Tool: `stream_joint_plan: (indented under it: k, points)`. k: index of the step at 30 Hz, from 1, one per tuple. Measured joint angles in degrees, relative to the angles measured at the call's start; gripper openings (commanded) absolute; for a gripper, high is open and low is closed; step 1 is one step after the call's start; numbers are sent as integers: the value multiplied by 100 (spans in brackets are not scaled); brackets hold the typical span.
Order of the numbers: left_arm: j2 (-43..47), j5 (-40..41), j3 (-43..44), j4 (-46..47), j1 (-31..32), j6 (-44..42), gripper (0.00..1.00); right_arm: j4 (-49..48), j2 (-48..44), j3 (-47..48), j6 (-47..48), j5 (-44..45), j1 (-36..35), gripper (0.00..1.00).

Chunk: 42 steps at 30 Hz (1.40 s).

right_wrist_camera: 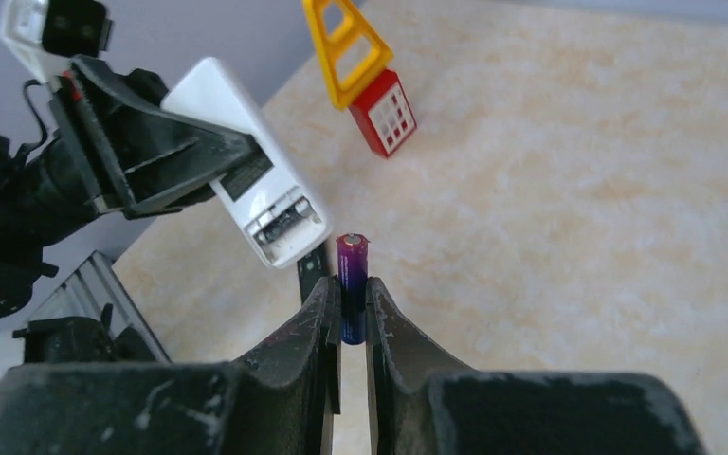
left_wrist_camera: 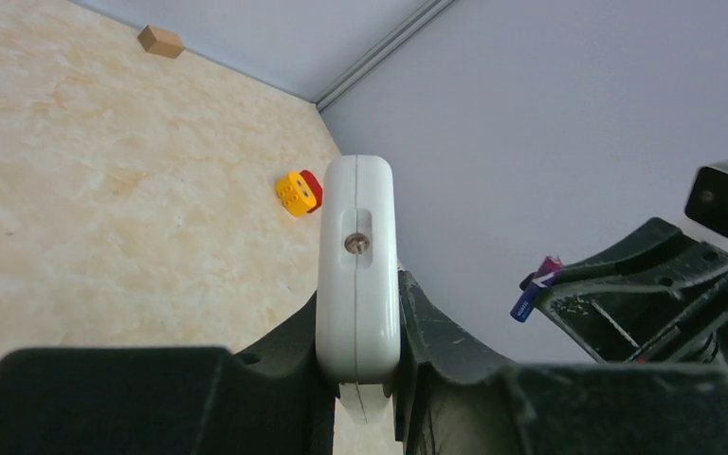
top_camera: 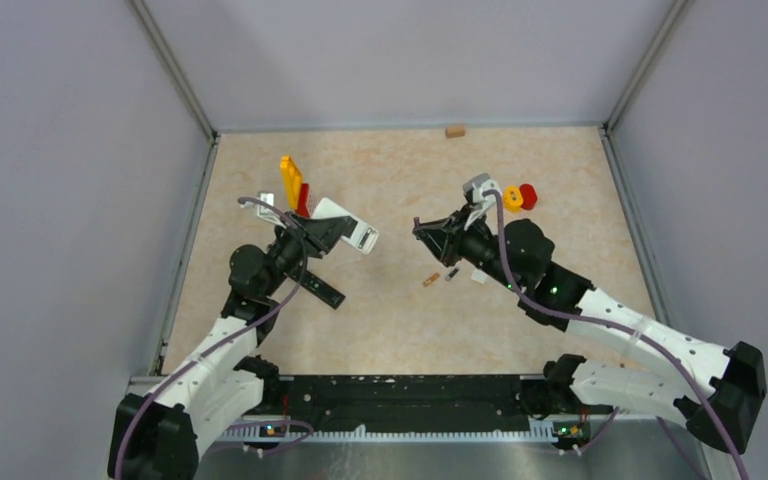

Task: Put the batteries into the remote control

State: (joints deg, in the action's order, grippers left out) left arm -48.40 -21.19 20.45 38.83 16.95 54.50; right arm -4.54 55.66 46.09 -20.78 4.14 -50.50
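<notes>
My left gripper [left_wrist_camera: 358, 318] is shut on the white remote control [left_wrist_camera: 358, 256], held off the table at the left [top_camera: 345, 228]. Its open battery bay [right_wrist_camera: 284, 223] faces the right arm. My right gripper [right_wrist_camera: 351, 296] is shut on a purple-blue battery [right_wrist_camera: 352, 275] that sticks out past the fingertips, a short way from the bay. The top view shows that gripper [top_camera: 426, 230] to the right of the remote, with a gap between them. An orange battery [top_camera: 430, 281] and a dark battery [top_camera: 452, 273] lie on the table under the right arm.
A long black flat piece [top_camera: 318, 290] lies below the remote. A small white piece [top_camera: 478, 277] sits beside the loose batteries. Yellow and red toy blocks stand at the back left [top_camera: 295, 185] and back right [top_camera: 518, 196]. A wooden block [top_camera: 455, 130] rests by the far wall.
</notes>
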Motion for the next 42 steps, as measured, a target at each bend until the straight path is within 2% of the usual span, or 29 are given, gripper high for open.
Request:
stream_joint_plan:
  k: [7,12,16,19,21,27,31,37,42]
  points:
    - [-472,-42,317,507,0,326,0,-1222,-28,-79,1694,-170,-195,0]
    - [-758,-39,326,1049,0,527,0,-1346,9,-7,1987,-175,-197,0]
    - [-920,-22,328,1357,0,601,0,-494,439,802,1235,-96,-199,0]
    - [-1021,-22,365,1401,0,651,0,385,935,1757,262,-37,-199,0]
    - [-1064,-13,378,1388,0,688,0,669,1067,1996,-404,2,-199,0]
    - [-1075,223,376,1204,0,850,0,1392,1292,2011,-2350,-125,-199,0]
    - [-1099,358,363,1029,0,894,0,1958,1808,2192,-3377,-275,-199,0]
    - [-1178,369,251,949,0,870,0,2424,2247,2194,-4448,-518,-199,0]
    - [-1178,343,118,955,0,789,0,2498,2288,2194,-4911,-549,-199,0]
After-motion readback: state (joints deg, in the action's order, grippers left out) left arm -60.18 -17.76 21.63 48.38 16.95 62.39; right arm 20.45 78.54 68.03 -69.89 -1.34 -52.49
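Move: The remote control's battery bay, held up in the left hand with one battery already in it, lies about 9 cm left of the right hand, some 1 cm ahead and 2 cm below. On the table about 28 cm below the right hand are an orange battery 4 cm ahead and 4 cm right, a dark battery 5 cm ahead and 9 cm right, and a black remote 24 cm left and 2 cm ahead. From the left hand, the held purple battery is roughly 13 cm right, 2 cm back, level. The purple battery, still pinched in the right fingers, is carried about 8 cm left towards the open bay, first rising nearly 8 cm, then sinking some 12, while the wrist tips up briefly and then down, ending about 50 degrees lower. The left hand keeps its grip and shifts the remote control 3 cm forward, lifting it about as much and then lowering it slightly past its starting height. ##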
